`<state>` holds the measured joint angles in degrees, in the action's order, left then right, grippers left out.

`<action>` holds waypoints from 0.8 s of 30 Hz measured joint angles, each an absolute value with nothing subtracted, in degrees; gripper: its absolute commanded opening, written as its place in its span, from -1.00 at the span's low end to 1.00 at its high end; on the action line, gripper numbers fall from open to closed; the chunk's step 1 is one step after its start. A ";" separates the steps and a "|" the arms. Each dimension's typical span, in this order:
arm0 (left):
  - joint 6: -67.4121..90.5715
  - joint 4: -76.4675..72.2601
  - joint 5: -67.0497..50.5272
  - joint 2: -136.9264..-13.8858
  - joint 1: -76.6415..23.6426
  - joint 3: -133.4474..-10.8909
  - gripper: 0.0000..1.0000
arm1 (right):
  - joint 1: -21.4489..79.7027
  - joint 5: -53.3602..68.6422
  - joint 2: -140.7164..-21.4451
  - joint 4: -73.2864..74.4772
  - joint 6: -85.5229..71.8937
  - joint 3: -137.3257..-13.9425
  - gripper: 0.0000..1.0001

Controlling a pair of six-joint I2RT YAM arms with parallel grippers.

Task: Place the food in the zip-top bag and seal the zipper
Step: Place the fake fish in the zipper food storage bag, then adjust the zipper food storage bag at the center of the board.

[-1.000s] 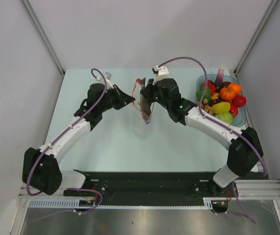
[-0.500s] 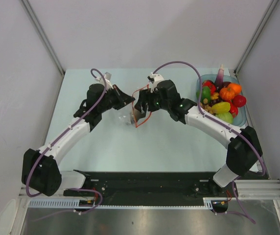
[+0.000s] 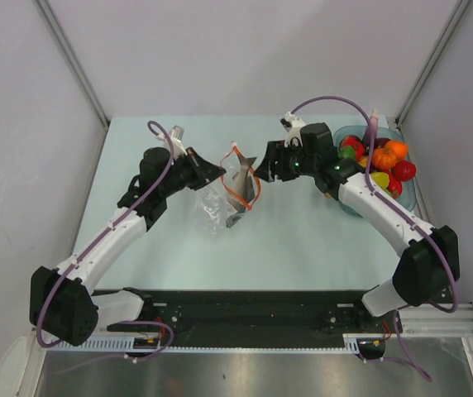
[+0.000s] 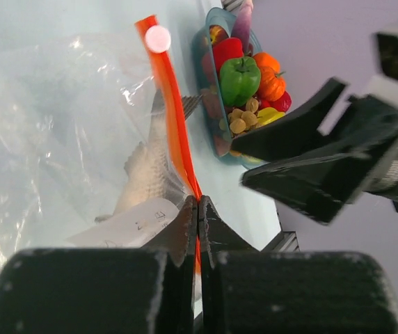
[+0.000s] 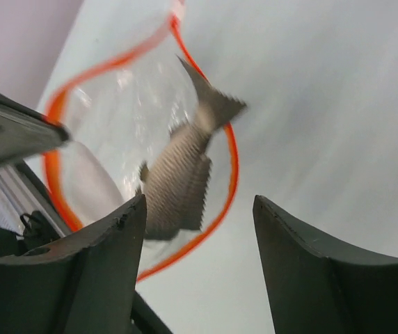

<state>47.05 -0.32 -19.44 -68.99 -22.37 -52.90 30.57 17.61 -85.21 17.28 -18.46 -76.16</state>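
The clear zip-top bag (image 3: pixel 215 207) hangs from my left gripper (image 3: pixel 218 174), which is shut on the orange-red zipper (image 4: pixel 171 118) midway along one side of the mouth. In the left wrist view, that gripper (image 4: pixel 197 202) pinches the strip flat. The mouth gapes as an orange loop (image 5: pixel 232 167). A grey toy fish (image 5: pixel 178 184) lies inside the bag, tail toward the mouth. My right gripper (image 3: pixel 261 168) stands open just right of the bag, its jaws (image 5: pixel 199 202) empty. More food (image 3: pixel 377 165) is heaped in the blue tray: red, green, orange and yellow pieces.
The blue tray (image 3: pixel 408 198) sits at the back right beside the right wall. White walls close in the table on the left, back and right. The black rail carrying the arm bases (image 3: pixel 245 318) runs along the near edge.
My right gripper opened, let go of the fish in the bag, and drew back to the right. The bag sagged down and left from my left gripper, which stayed shut.
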 measured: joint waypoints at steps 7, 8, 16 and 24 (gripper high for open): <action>47.59 -1.98 -20.71 -68.99 -22.37 -52.88 -0.99 | 27.88 25.69 -89.32 19.16 -19.18 -71.11 -0.08; 47.66 -2.22 -20.97 -68.99 -22.37 -52.86 -1.00 | 27.88 26.48 -90.06 18.98 -19.62 -71.05 -0.09; 48.16 -3.22 -22.28 -68.97 -22.37 -52.07 -1.00 | 27.94 29.56 -93.58 14.48 -22.76 -71.05 -0.08; 49.06 -3.92 -23.03 -68.97 -22.37 -52.05 -1.00 | 28.14 30.15 -94.89 13.08 -23.86 -71.05 -0.84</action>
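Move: Just below the open right hand is the right side of the bag's orange zipper rim, its middle about 8 cm down, 2 cm left and 1 cm back. The fish, in the bag mouth, lies some 6 cm to the hand's left, level fore-and-aft and 10 cm below; the white zipper tab about 7 cm left, 5 cm farther out and 3 cm lower. From the left hand, that right rim is roughly 8 cm right, 1 cm ahead and 6 cm lower. Dropping about 8 cm, most of it in the first half, the right hand swings its fingers some 15 degrees steeper, slips slightly back and right, then creeps a couple of centimetres left to the bag's right rim. Its half-open fingers close further there, nearly shut around the orange strip. The left fingers keep their pinch on the opposite edge, barely shifting. ##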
